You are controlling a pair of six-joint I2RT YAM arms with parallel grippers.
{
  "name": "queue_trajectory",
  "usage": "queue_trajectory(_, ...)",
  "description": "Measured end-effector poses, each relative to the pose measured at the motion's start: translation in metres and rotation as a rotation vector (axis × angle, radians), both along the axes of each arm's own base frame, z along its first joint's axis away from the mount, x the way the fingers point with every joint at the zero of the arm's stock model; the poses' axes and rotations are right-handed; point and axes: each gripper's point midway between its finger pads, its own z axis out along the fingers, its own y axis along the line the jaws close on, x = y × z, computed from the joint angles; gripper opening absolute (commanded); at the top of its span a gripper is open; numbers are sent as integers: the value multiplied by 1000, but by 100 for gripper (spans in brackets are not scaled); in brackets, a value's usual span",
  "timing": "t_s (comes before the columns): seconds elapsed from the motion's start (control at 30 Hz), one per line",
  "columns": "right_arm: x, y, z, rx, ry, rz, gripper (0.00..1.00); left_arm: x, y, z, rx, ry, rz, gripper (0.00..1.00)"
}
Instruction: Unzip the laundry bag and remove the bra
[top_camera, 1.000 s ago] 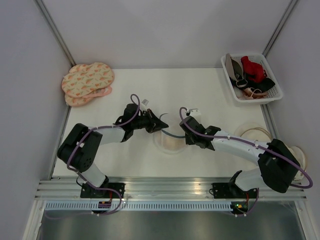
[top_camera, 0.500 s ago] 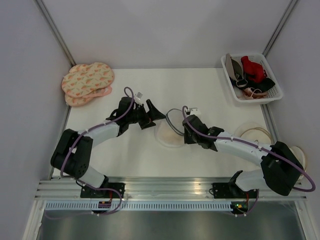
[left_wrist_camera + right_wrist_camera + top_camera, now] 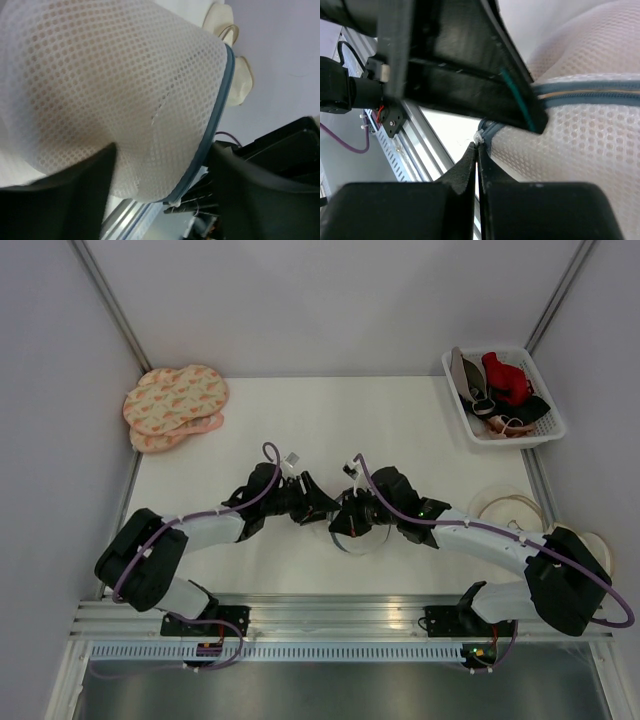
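Note:
The laundry bag (image 3: 125, 85) fills the left wrist view, white mesh with a grey zipped rim (image 3: 220, 105). The bra (image 3: 70, 65) shows only as a peach-beige tint through the mesh. My left gripper (image 3: 160, 170) straddles the bag's dome with its jaws wide, and both fingers (image 3: 65, 200) press against the mesh. My right gripper (image 3: 479, 150) is shut on the small white zipper pull (image 3: 479, 136) at the rim's end. From above, the two grippers (image 3: 318, 508) (image 3: 350, 521) meet nose to nose over the bag (image 3: 352, 543), which they mostly hide.
Pink patterned pouches (image 3: 176, 405) lie at the back left. A white basket (image 3: 548, 427) with red and black garments stands at the back right. Cream round pouches (image 3: 507, 506) lie by the right arm. The metal rail runs along the near edge.
My left gripper let go, opened wide, moved slightly towards the near edge and is closing over the bag's dome. The right gripper, shut throughout, carried the zipper pull left and towards the near edge.

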Motion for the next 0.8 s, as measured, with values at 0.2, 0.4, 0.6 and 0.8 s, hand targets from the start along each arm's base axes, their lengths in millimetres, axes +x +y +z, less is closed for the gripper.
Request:
queue_trajectory(0.2,-1,-1,-2,-5,-6,13,1,5,-6,-9,-13,24,1,2)
queue_trajectory(0.4,-4,-5,-6,-30,-8,28,0,4,-7,-10,-15,28,-6,2)
queue_trajectory(0.6,-29,-18,-31,-160,47,82,1,16,-3,-6,-10,32,22,2)
queue_trajectory(0.8,-22,-65,-71,-441,79,-97,0,31,8,-5,3,32,70,7)
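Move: The zipper band of the laundry bag passes between my open left fingers, only about 1 cm back, 1 cm to the right and 1 cm below their midpoint. My closed right fingers already hold the end of the zipper at their tips, with the stretch of band my left hand wants some 3 cm ahead of them, level sideways and in height. The mesh body hangs about 3 cm back, 4 cm right and 6 cm below my left hand. I dip my left hand about 1 cm and close its fingers, pinching the zipper band just ahead of my right fingers, then draw it about 3 cm forward and slightly left. My right hand keeps its pinch, easing back and down at first, then sweeping right and down away from the left grip, about 10 cm in all, its fingers tipping some 25 degrees farther down. ##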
